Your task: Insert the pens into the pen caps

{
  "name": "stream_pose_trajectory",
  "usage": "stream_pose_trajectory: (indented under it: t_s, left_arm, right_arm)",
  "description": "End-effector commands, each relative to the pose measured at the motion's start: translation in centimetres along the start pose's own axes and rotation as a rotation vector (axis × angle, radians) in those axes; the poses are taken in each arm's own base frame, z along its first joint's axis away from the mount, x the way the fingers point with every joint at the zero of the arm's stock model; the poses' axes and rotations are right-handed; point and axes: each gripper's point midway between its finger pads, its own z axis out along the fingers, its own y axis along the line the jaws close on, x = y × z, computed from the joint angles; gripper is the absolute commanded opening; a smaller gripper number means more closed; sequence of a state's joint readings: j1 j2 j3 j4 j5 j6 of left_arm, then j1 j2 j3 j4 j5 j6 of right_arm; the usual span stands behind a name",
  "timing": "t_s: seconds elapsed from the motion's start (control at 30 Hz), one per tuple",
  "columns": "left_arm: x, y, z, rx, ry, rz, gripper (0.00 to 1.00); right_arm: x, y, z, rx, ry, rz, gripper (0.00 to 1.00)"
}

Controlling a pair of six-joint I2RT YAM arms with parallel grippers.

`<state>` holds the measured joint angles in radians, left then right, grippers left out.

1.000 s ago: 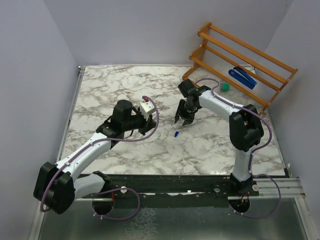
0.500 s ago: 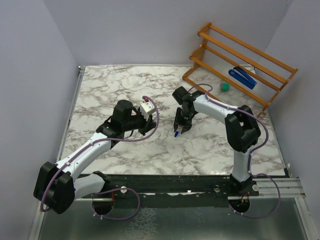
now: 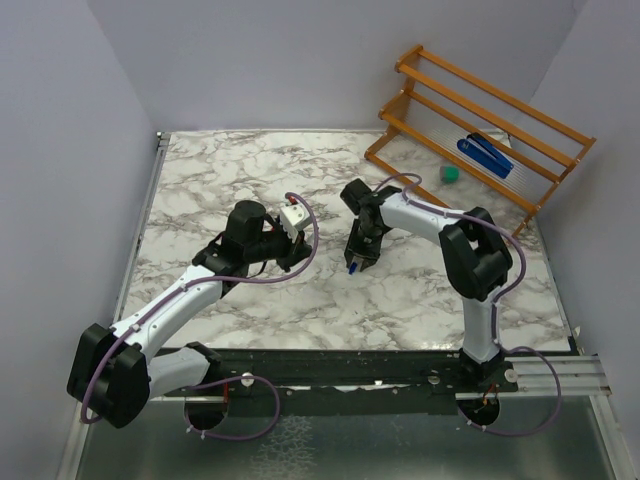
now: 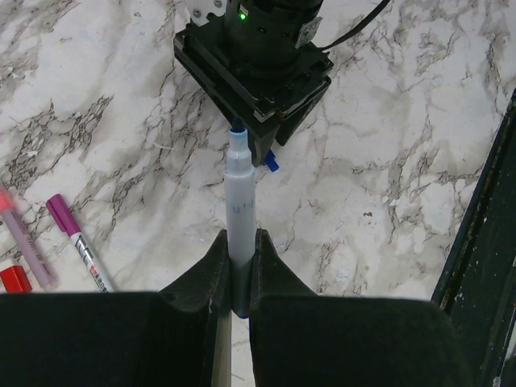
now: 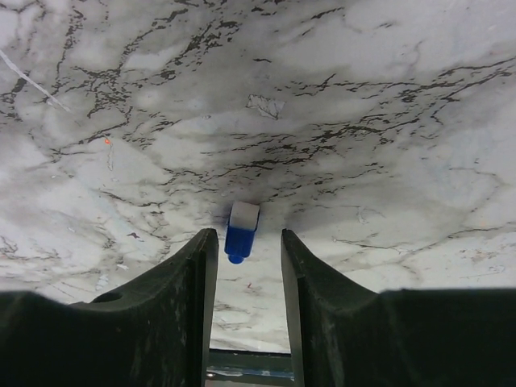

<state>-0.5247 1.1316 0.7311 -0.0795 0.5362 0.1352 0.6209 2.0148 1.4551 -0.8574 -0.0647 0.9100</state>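
Note:
My left gripper (image 4: pixel 240 251) is shut on a pale grey pen (image 4: pixel 240 205) whose blue tip points at the right gripper's body just ahead. In the top view the left gripper (image 3: pixel 296 250) is left of centre. My right gripper (image 5: pixel 248 242) is open, low over the marble, its fingers on either side of a short blue pen cap (image 5: pixel 241 230) with a white end; the cap lies flat, closer to the left finger, with gaps on both sides. From above, that cap (image 3: pixel 352 268) sits under the right gripper (image 3: pixel 358 260). A magenta pen (image 4: pixel 76 242) and a red cap (image 4: pixel 14 279) lie at the left.
A wooden rack (image 3: pixel 480 130) stands at the back right with a blue stapler-like object (image 3: pixel 485 155) on it. A small green block (image 3: pixel 451 174) lies inside the rack. A black rail (image 3: pixel 350 365) runs along the table's near edge.
The right gripper has moved down and toward the table's near edge, over the blue cap, and its jaws have narrowed a little. The left arm and its pen have stayed put.

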Motion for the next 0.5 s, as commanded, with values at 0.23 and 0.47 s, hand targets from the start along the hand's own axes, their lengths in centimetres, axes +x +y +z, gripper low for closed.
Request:
stream_pose_trajectory:
  t_s: [0.23, 0.47]
  left_arm:
    - [-1.3, -0.2, -0.7, 0.001, -0.029, 0.015, 0.00]
    - [-1.3, -0.2, -0.8, -0.003, -0.029, 0.016, 0.00]
  right_arm:
    - [0.1, 0.3, 1.3, 0.050, -0.012, -0.008, 0.19]
    - [0.2, 0.0, 1.9, 0.067, -0.011, -0.022, 0.01]
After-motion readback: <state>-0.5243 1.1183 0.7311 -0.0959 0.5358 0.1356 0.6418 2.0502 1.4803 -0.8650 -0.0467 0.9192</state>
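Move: The blue pen cap lies between the right hand's open fingertips, almost straight beneath the hand point and about 1 cm lower. The left hand's uncapped pen hangs some 5 cm to the left of the right hand, 2 cm back and about 13 cm higher. A purple-capped pen lies about 12 cm to the right hand's left and 6 cm farther out. From the left hand the cap is some 8 cm right, 3 cm ahead and 16 cm down. The blue cap is pinched where it lies: the right hand, pointing straight down, sinks the last bit, under 1 cm, with a slight shift to its left that centres its fingers over the cap. As the sinking eases off, the fingers close from about half open until both pads meet the cap's sides, and the hand then holds still with the wrist unturned. ##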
